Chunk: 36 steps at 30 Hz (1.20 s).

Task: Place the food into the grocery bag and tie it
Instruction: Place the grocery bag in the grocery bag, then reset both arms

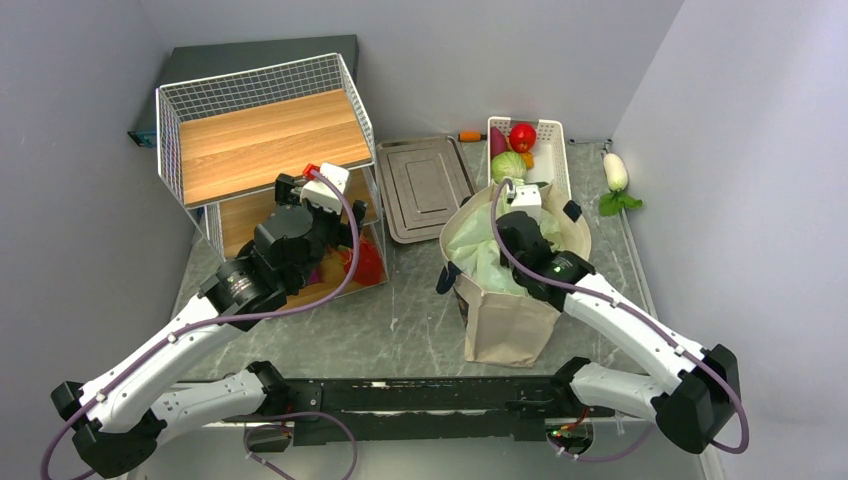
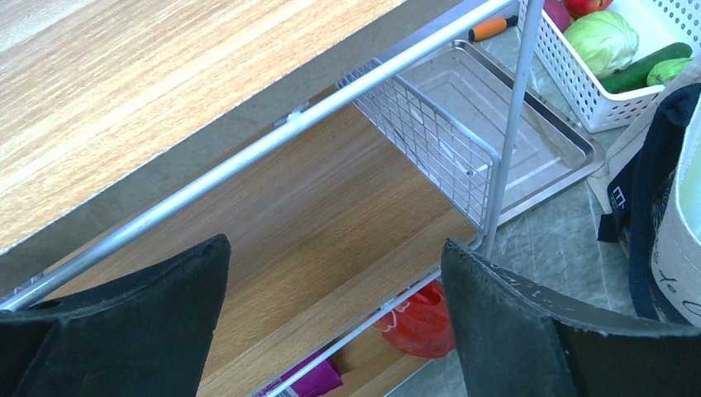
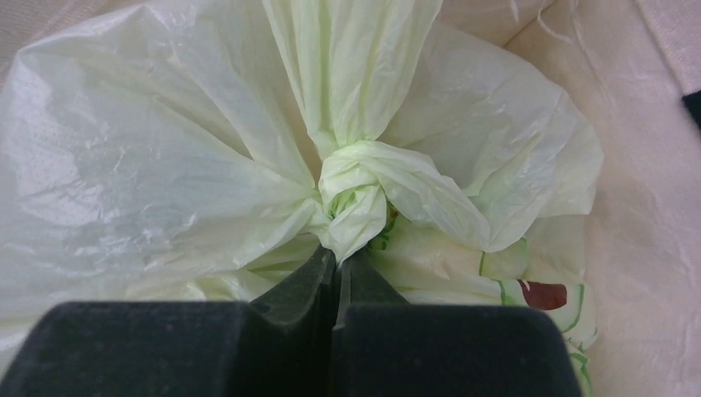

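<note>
The grocery bag (image 3: 165, 165) is pale-green crinkly plastic with an avocado print, its top twisted into a knot (image 3: 355, 186). It sits inside a beige canvas tote (image 1: 510, 320), where its green plastic (image 1: 485, 250) shows. My right gripper (image 3: 337, 256) reaches down into the tote and is shut on a thin tail of plastic just under the knot. The food is hidden. My left gripper (image 2: 335, 244) stands wide open with nothing in it, in front of the wire shelf (image 1: 260, 140), well to the left of the tote.
A metal tray (image 1: 425, 185) lies between the shelf and the tote. A white basket (image 1: 550, 140) behind the tote holds a cabbage, a tomato and other produce. A red bag (image 2: 417, 322) and a purple packet (image 2: 314, 376) lie on the shelf's bottom level. A white radish (image 1: 615, 172) lies at the far right.
</note>
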Each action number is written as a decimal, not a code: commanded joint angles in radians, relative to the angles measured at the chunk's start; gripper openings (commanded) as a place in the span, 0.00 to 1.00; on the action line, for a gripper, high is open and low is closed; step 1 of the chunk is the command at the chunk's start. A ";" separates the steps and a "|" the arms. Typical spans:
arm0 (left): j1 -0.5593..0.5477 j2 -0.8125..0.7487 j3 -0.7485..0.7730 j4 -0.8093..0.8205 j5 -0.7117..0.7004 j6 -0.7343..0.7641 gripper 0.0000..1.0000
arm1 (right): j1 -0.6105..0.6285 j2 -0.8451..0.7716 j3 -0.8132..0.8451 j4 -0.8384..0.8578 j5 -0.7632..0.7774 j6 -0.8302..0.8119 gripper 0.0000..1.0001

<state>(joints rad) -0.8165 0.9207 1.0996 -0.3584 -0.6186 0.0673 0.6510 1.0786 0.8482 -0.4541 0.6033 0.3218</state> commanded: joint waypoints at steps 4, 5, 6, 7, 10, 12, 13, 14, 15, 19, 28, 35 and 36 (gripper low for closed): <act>0.025 -0.008 0.015 0.103 -0.035 0.025 0.99 | -0.003 -0.060 0.221 -0.143 -0.048 -0.081 0.27; 0.025 -0.007 0.015 0.103 -0.035 0.025 0.99 | -0.003 -0.061 0.259 -0.168 -0.051 -0.084 0.44; 0.025 -0.008 0.015 0.102 -0.035 0.025 0.99 | -0.003 -0.064 0.304 -0.191 -0.055 -0.086 0.57; 0.025 -0.008 0.014 0.101 -0.035 0.025 0.99 | -0.002 -0.065 0.324 -0.206 -0.060 -0.091 0.65; 0.026 -0.007 0.014 0.103 -0.035 0.025 0.99 | -0.003 -0.085 0.399 -0.232 -0.073 -0.097 0.75; 0.025 -0.006 0.014 0.102 -0.033 0.024 0.99 | -0.003 -0.096 0.429 -0.236 -0.080 -0.103 0.78; 0.025 -0.006 0.015 0.102 -0.034 0.024 0.99 | -0.002 -0.099 0.442 -0.239 -0.084 -0.105 0.79; 0.025 -0.006 0.015 0.102 -0.033 0.025 0.99 | -0.002 -0.101 0.455 -0.241 -0.087 -0.107 0.80; 0.025 -0.006 0.015 0.102 -0.033 0.025 0.99 | -0.002 -0.101 0.465 -0.242 -0.091 -0.108 0.80; 0.025 -0.006 0.016 0.101 -0.032 0.023 0.99 | -0.001 -0.109 0.489 -0.231 -0.113 -0.118 0.82; 0.025 -0.021 0.016 0.109 0.036 0.026 0.99 | -0.002 -0.126 0.511 -0.208 -0.163 -0.112 0.86; 0.025 -0.042 0.049 0.080 0.309 0.017 0.99 | -0.002 -0.164 0.529 -0.187 -0.181 -0.055 0.98; 0.025 -0.045 0.061 0.067 0.395 0.017 0.99 | -0.001 -0.168 0.532 -0.187 -0.211 -0.059 1.00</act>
<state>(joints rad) -0.8078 0.9066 1.0988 -0.3584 -0.4828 0.0673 0.6510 0.9432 1.3239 -0.6727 0.4488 0.2394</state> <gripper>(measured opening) 0.991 0.979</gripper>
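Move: My right fingers are shut on the tied green bag just under its knot, which lies about 2 cm ahead of the hand point. The cloth grocery bag stands around and below that hand, its middle about 2 cm back and 8 cm lower. The vegetable basket is some 28 cm ahead and 3 cm right, the metal tray about 22 cm ahead and 21 cm left, both near table level. From my left hand the knot lies some 45 cm right, level fore and aft, about 17 cm lower. I let go of the green bag's knot, opening my right fingers wide as I start straight up out of the cloth bag, quickly, about 19 cm in all and most of it early. On the way my fingertips tip up by some 15 degrees and the hand rolls its left side up a little and turns slightly counter-clockwise. At the very end my open left hand just begins to swing clockwise to the right. ##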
